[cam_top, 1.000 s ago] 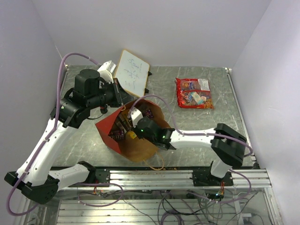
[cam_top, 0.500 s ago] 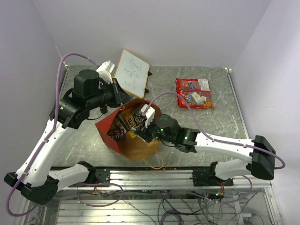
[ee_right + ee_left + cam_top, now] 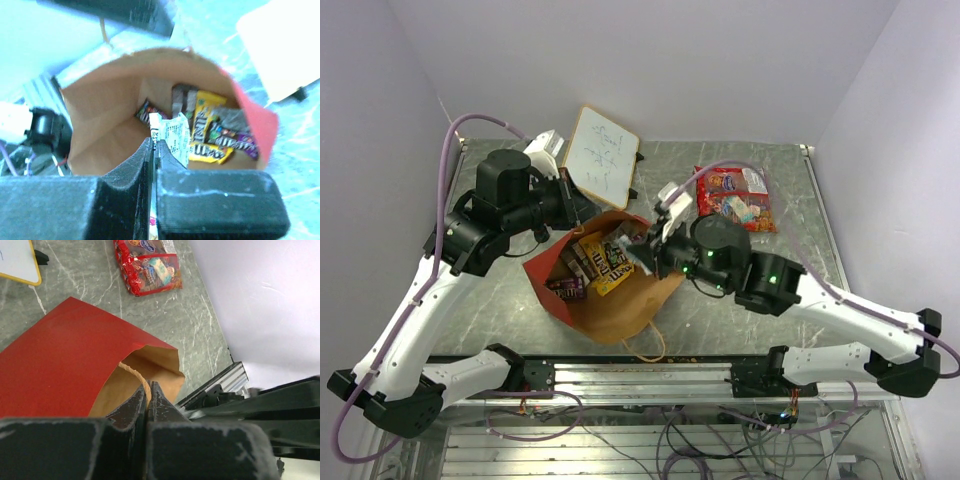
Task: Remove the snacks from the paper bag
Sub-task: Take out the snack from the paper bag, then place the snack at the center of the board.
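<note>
The paper bag (image 3: 548, 278) lies tilted on the table, red outside, its brown mouth (image 3: 107, 125) open. My left gripper (image 3: 148, 386) is shut on one tan twisted handle (image 3: 136, 374) at the bag's rim. Inside lie small snacks: a yellow packet (image 3: 209, 131) and dark purple ones (image 3: 236, 139). My right gripper (image 3: 154, 142) is shut on a white printed packet (image 3: 176, 134), just above the bag's mouth; from the top view, the right gripper (image 3: 648, 252) sits at the bag's right rim. A large red candy bag (image 3: 734, 198) lies flat at the back right.
A white tilted whiteboard (image 3: 603, 154) stands behind the bag, close to the left arm's wrist. The bag's other handle loop (image 3: 650, 346) hangs over the near table edge by the aluminium rail (image 3: 650, 378). Purple walls close in on both sides.
My right arm has pulled back out of the bag toward the right, carrying the white packet up to the rim. The left arm and the bag have stayed put.
</note>
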{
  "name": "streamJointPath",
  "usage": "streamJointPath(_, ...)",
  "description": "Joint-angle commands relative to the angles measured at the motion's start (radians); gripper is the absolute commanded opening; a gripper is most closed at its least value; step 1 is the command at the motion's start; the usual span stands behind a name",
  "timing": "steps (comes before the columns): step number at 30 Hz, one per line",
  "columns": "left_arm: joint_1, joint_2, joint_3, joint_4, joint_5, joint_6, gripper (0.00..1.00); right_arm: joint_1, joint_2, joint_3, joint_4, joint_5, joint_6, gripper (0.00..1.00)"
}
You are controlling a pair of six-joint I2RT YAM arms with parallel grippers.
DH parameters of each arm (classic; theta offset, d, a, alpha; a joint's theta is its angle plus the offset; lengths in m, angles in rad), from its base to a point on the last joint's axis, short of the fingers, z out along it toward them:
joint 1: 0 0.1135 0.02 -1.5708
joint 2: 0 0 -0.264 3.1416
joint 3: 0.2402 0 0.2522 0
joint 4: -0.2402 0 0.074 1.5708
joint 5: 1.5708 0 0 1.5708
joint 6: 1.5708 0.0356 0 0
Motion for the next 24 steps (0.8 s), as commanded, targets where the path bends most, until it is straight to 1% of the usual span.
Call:
streamJointPath(1,-0.006,-0.01,0.014,-0.016,-0.015,0.032,0.07,0.002,-0.024,0.188,-0.144,0.244,-0.079,0.0)
streamJointPath(4,-0.006,-0.012,0.013,-0.021,-0.018,0.04,0.07,0.0,-0.031,0.244,-0.136,0.456,-0.103,0.0)
streamJointPath(8,-0.006,-0.009,0.017,-0.03,-0.015,0.045,0.07,-0.004,-0.023,0.23,-0.071,0.796,-0.153,0.0)
streamJointPath(10,-0.006,-0.003,0.021,-0.036,-0.008,0.046,0.07,-0.021,0.012,0.25,-0.13,0.964,-0.116,0.0)
streamJointPath(11,-0.006,-0.004,0.023,-0.038,-0.004,0.046,0.07,-0.04,0.031,0.267,-0.2,1.005,-0.046,0.0)
streamJointPath(13,-0.006,-0.005,0.021,-0.036,0.004,0.044,0.07,-0.116,0.059,0.288,-0.355,1.002,0.085,0.0)
streamJointPath(14,-0.006,-0.011,0.014,-0.032,0.009,0.042,0.07,-0.165,0.064,0.284,-0.418,0.961,0.184,0.0)
streamJointPath(16,-0.006,-0.021,-0.002,-0.017,0.019,0.033,0.07,-0.274,0.054,0.217,-0.489,0.84,0.29,0.0)
streamJointPath(18,-0.005,-0.028,-0.012,-0.002,0.031,0.024,0.07,-0.374,0.037,0.122,-0.499,0.733,0.339,0.0)
streamJointPath(21,-0.005,-0.025,-0.002,-0.011,0.033,0.02,0.07,-0.465,0.028,-0.01,-0.495,0.643,0.399,0.0)
streamJointPath(24,-0.006,-0.012,0.024,-0.035,0.02,0.028,0.07,-0.526,0.05,-0.102,-0.517,0.63,0.438,0.0)
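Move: The right hand already has the silver packet pinched. The bare table patch it seems bound for lies about 22 cm ahead, 28 cm to its right and 31 cm below. The red snack bag lies beyond that, roughly 38 cm ahead and 29 cm right. The open paper bag's middle is some 7 cm ahead, 10 cm left and 19 cm lower. From the left hand the patch is about 17 cm ahead, 43 cm right, 36 cm down. Still pinching the silver packet, the right hand swings it away from the paper bag, mainly to the right by about 25 cm and forward some 13 cm. It first climbs roughly 10 cm, then sinks well below its starting height in front of the red snack bag, turning clockwise about 70 degrees. The left hand stays shut on the paper bag's handle. ##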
